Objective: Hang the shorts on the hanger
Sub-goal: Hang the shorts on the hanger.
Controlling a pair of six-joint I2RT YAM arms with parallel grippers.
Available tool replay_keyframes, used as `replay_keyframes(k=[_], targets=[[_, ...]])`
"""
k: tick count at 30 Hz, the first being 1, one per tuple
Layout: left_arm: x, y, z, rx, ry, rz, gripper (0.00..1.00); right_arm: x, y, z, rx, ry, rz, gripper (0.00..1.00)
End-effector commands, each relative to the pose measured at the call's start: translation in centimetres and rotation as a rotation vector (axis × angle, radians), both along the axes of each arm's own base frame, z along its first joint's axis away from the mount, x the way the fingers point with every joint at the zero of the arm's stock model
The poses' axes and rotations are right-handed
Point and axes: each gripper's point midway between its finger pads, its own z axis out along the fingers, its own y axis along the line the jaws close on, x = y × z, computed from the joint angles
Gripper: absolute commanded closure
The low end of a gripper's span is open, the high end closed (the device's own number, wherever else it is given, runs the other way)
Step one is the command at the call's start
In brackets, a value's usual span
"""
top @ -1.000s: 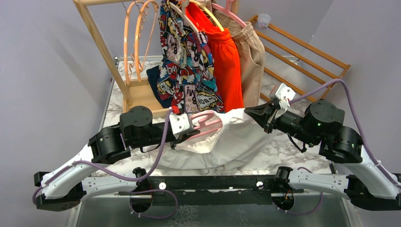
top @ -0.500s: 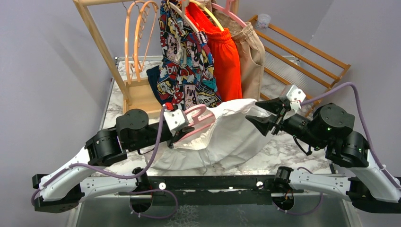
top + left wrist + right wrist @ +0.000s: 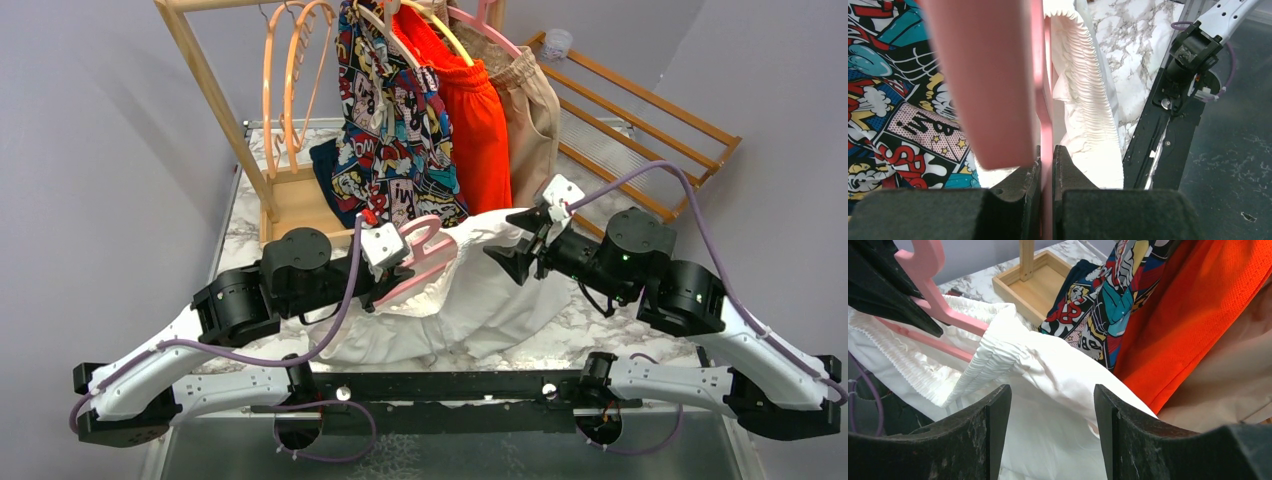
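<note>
The white shorts (image 3: 480,295) hang from the held hanger above the marble table between the arms. Their gathered waistband (image 3: 980,365) is lifted against the pink hanger (image 3: 428,252). My left gripper (image 3: 398,268) is shut on the hanger's thin bar (image 3: 1046,125), with the waistband (image 3: 1088,100) just right of the fingers. The hanger (image 3: 930,295) runs into the waistband opening; its far end is hidden by cloth. My right gripper (image 3: 512,248) hovers open over the shorts' right side. Only white fabric (image 3: 1048,405) lies below its spread fingers (image 3: 998,410), and nothing is pinched.
A wooden rack (image 3: 215,95) stands at the back with orange hangers (image 3: 285,70), comic-print shorts (image 3: 395,130), orange-red shorts (image 3: 478,130) and a beige garment (image 3: 530,120). Its box base (image 3: 300,200) sits behind the left arm. A slatted wooden frame (image 3: 640,130) lies at the back right.
My right gripper opened and let go of the shorts' edge, then shifted left toward the hanger. The released cloth slumped. My left gripper kept its hold on the hanger, barely moving.
</note>
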Motion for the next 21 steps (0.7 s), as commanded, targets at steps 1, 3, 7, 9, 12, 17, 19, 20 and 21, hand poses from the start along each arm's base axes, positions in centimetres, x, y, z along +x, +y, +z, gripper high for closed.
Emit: replay_keyframes(k=[1,3,7,9,12,17,19,20,21], targets=[[0.0,0.0,2.5,-0.078,-0.015,0.012,1.00,1.0,0.1,0.9,0.043,-0.020,-0.050,0.36],[-0.1,0.0,2.5,-0.079,-0.013,0.006,1.00,1.2,0.1,0.7,0.037,-0.023,-0.063,0.37],[0.0,0.0,2.6,-0.080,-0.016,0.005,1.00,1.6,0.2,0.4,0.021,-0.027,-0.078,0.46],[-0.1,-0.1,2.6,-0.079,-0.014,0.001,1.00,1.8,0.2,0.2,0.010,-0.028,-0.083,0.54],[-0.1,-0.1,2.6,-0.079,-0.017,-0.003,1.00,2.0,0.2,-0.2,-0.011,-0.027,-0.093,0.63],[-0.2,-0.1,2.5,-0.075,-0.020,-0.007,1.00,2.1,0.0,-0.6,-0.031,-0.030,-0.103,0.77],[-0.2,-0.1,2.4,-0.073,-0.020,-0.010,1.00,2.3,-0.2,-0.7,-0.037,-0.033,-0.113,0.85],[-0.2,-0.1,2.5,-0.073,-0.021,-0.010,1.00,2.4,-0.2,-0.7,-0.040,-0.035,-0.119,0.90],[-0.2,-0.1,2.4,-0.072,-0.022,-0.011,1.00,2.4,-0.4,-0.7,-0.043,-0.036,-0.124,0.96]])
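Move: For the right hand, the gathered right end of the white shorts' waistband lies just off its open fingertips, about 2 cm ahead, 1 cm left and 2 cm below. The pink hanger, held by the left hand, is centred some 10 cm left and 2 cm back, about 2 cm lower. The hanging red shorts are roughly 15 cm ahead and 3 cm left. From the left hand, that waistband end lies about 7 cm ahead and 11 cm right, roughly level. The right fingertips close from well open to nearly shut on the fabric at the right end of the white waistband, beside the hanger, as the hand eases forward about 2 cm and sinks just under 1 cm, turning slightly clockwise. The left hand stays put, still gripping the pink hanger inside the waistband opening. ##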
